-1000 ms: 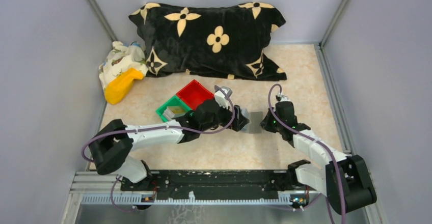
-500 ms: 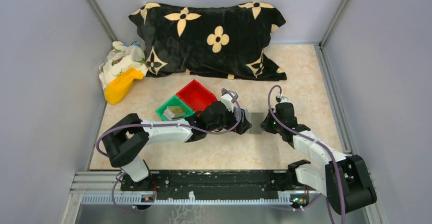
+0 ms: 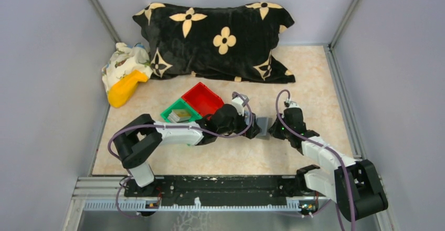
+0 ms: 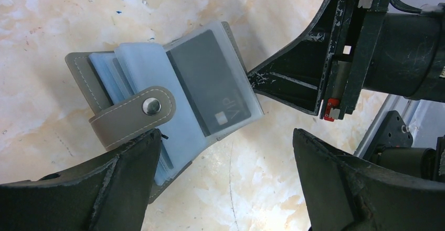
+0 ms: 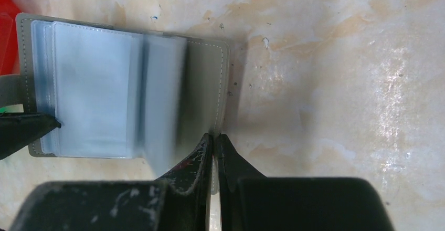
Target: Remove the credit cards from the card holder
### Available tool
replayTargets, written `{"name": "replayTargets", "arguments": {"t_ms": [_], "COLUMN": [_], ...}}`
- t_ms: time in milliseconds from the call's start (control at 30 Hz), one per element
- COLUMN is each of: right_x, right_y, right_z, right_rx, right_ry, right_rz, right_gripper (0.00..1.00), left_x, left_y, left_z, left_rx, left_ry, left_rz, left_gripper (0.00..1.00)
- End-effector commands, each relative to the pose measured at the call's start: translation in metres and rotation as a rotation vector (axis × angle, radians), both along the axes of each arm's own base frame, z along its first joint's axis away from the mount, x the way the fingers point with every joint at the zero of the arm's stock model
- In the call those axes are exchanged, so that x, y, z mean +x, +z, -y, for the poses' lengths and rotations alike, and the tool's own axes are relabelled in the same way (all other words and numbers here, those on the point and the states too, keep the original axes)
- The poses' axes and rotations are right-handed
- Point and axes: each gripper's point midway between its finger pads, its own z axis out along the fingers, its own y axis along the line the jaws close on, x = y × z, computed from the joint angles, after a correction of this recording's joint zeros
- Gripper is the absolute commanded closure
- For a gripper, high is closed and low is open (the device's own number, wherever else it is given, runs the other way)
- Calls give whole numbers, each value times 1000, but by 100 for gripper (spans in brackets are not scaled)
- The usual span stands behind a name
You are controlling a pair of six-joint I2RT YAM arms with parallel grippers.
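Note:
The card holder [image 3: 262, 123] lies opened flat on the table between the two arms, a grey wallet with pale blue clear sleeves [image 5: 94, 84] and a snap strap [image 4: 134, 113]. One dark credit card [image 4: 210, 84] marked VIP shows inside a sleeve. My right gripper [image 5: 214, 136] is shut on the edge of the holder's grey cover, on its right side. My left gripper [image 4: 225, 136] is open just beside the holder. One of its fingers [image 4: 105, 178] overlaps the holder's strap corner, the other stands over bare table.
A green bin [image 3: 170, 116] holding some cards and a red bin [image 3: 202, 97] sit just left of the holder. A black flowered pillow [image 3: 220, 39] lies at the back. A patterned cloth and a yellow object [image 3: 125, 88] are at the back left.
My left arm has reached further right, bringing its open gripper up to the card holder. The right gripper has stayed pinched on the holder's edge.

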Motion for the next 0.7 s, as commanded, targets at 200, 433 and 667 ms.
{"name": "replayTargets", "arguments": {"t_ms": [200, 433, 667], "right_x": [4, 11, 18], "right_y": [8, 43, 74], "right_z": [2, 7, 1], "right_rx": [2, -8, 14], "right_ry": [-8, -21, 8], "right_rz": [40, 139, 202], "right_gripper": [91, 67, 66], "left_x": [0, -2, -2], "left_y": [7, 3, 7], "left_z": [18, 15, 11], "left_rx": [-43, -37, -39], "left_ry": [-38, -37, -31], "left_rz": [3, -2, 6], "left_gripper": [0, 0, 0]}}
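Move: Between the two hands the card holder lies open, its right-hand cover edge at the right hand's nearly shut fingertips. Its middle is about 6 cm to the right hand's left, 2 cm ahead and 1 cm lower; its snap strap is roughly 13 cm left and 3 cm ahead, and the red box some 25 cm left and 11 cm ahead. From the wide-open left hand, the holder's middle is about 4 cm straight ahead and 7 cm below. Lingering at the holder's right edge at first, the right hand then opens its fingers to about a third and rises some 4 cm, fingertips tipping up slightly, with the cover still between the parted fingers. The left hand stays wide open over the strap side, easing less than 1 cm down and to the right. ##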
